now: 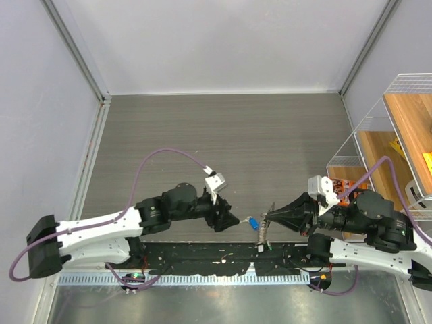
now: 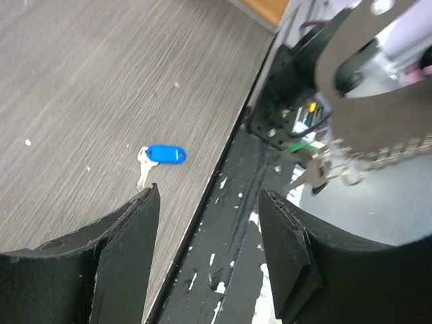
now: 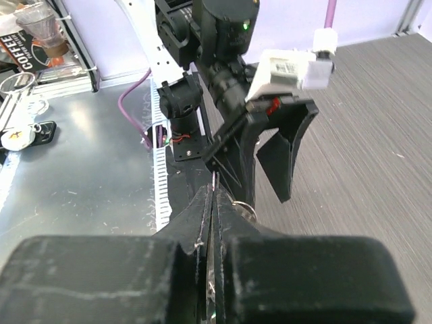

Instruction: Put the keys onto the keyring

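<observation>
A blue-headed key (image 2: 165, 154) lies flat on the grey table (image 1: 223, 135), loose, just ahead of my left gripper (image 2: 209, 194). That gripper is open with nothing between its fingers. In the top view the same key (image 1: 251, 222) sits between the left gripper (image 1: 234, 219) and the right gripper (image 1: 270, 217). My right gripper (image 3: 214, 191) is shut on the silvery keyring (image 2: 331, 74), held edge-on above the table's near edge. A short chain and small keys (image 2: 317, 172) dangle below it, also seen as hanging keys (image 1: 261, 236) in the top view.
A black mat strip (image 1: 202, 256) runs along the near edge between the arm bases. A white wire rack with wooden shelves (image 1: 378, 135) stands at the right. Metal frame posts (image 1: 74, 50) border the table. A clear cup stands on the wire rack.
</observation>
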Robot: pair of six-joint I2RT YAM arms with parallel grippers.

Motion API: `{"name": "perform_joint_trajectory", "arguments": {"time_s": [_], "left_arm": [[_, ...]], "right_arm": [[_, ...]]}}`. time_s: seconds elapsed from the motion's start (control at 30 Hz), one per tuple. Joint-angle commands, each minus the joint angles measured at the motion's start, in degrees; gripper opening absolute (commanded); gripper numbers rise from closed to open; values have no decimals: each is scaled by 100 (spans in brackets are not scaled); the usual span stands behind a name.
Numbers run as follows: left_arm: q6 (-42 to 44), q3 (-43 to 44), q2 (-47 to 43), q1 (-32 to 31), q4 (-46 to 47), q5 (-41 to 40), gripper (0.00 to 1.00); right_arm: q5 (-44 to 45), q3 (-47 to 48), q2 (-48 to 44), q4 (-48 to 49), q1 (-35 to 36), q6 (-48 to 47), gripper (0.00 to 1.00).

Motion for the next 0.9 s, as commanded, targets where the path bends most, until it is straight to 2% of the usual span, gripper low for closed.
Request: {"name": "perform_joint_trajectory", "arguments": {"time_s": [0.0, 0.2, 0.4, 0.63, 0.87], "left_arm": [[-277, 450, 705, -1, 43, -334, 66], [-1103, 643, 1672, 8, -36, -773, 69], [-1631, 1161, 2779, -1, -98, -801, 69], [-1781, 1794, 3764, -1, -379, -695, 69], [-1816, 1979, 4178, -1, -607, -546, 67]], "right_arm": [[505, 430, -101, -203, 39, 247, 6], [805, 694, -233, -415, 39, 274, 6], [1315, 809, -312, -573, 39, 370, 6], [1341, 791, -391, -679, 39, 458, 5], [1324, 765, -418, -687, 39, 405, 5]]}}
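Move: The blue-tagged key lies on the table about 6 cm ahead of the open left hand, 8 cm to its right and 19 cm below. The held keyring hangs some 8 cm behind the left hand, 10 cm to its right and 9 cm above. The table's near edge runs about 8 cm nearer the base than the key. From the right hand, the key is around 11 cm ahead, 2 cm left and 33 cm below. The blue-tagged key is what the left hand closes in on: sinking about 14 cm while swinging 7 cm right and 4 cm forward, it tips its fingers some 30 degrees more steeply down at the key, staying open. The right hand, still pinching the keyring, draws about 5 cm away to its right and a little forward, turning roughly 10 degrees clockwise. ##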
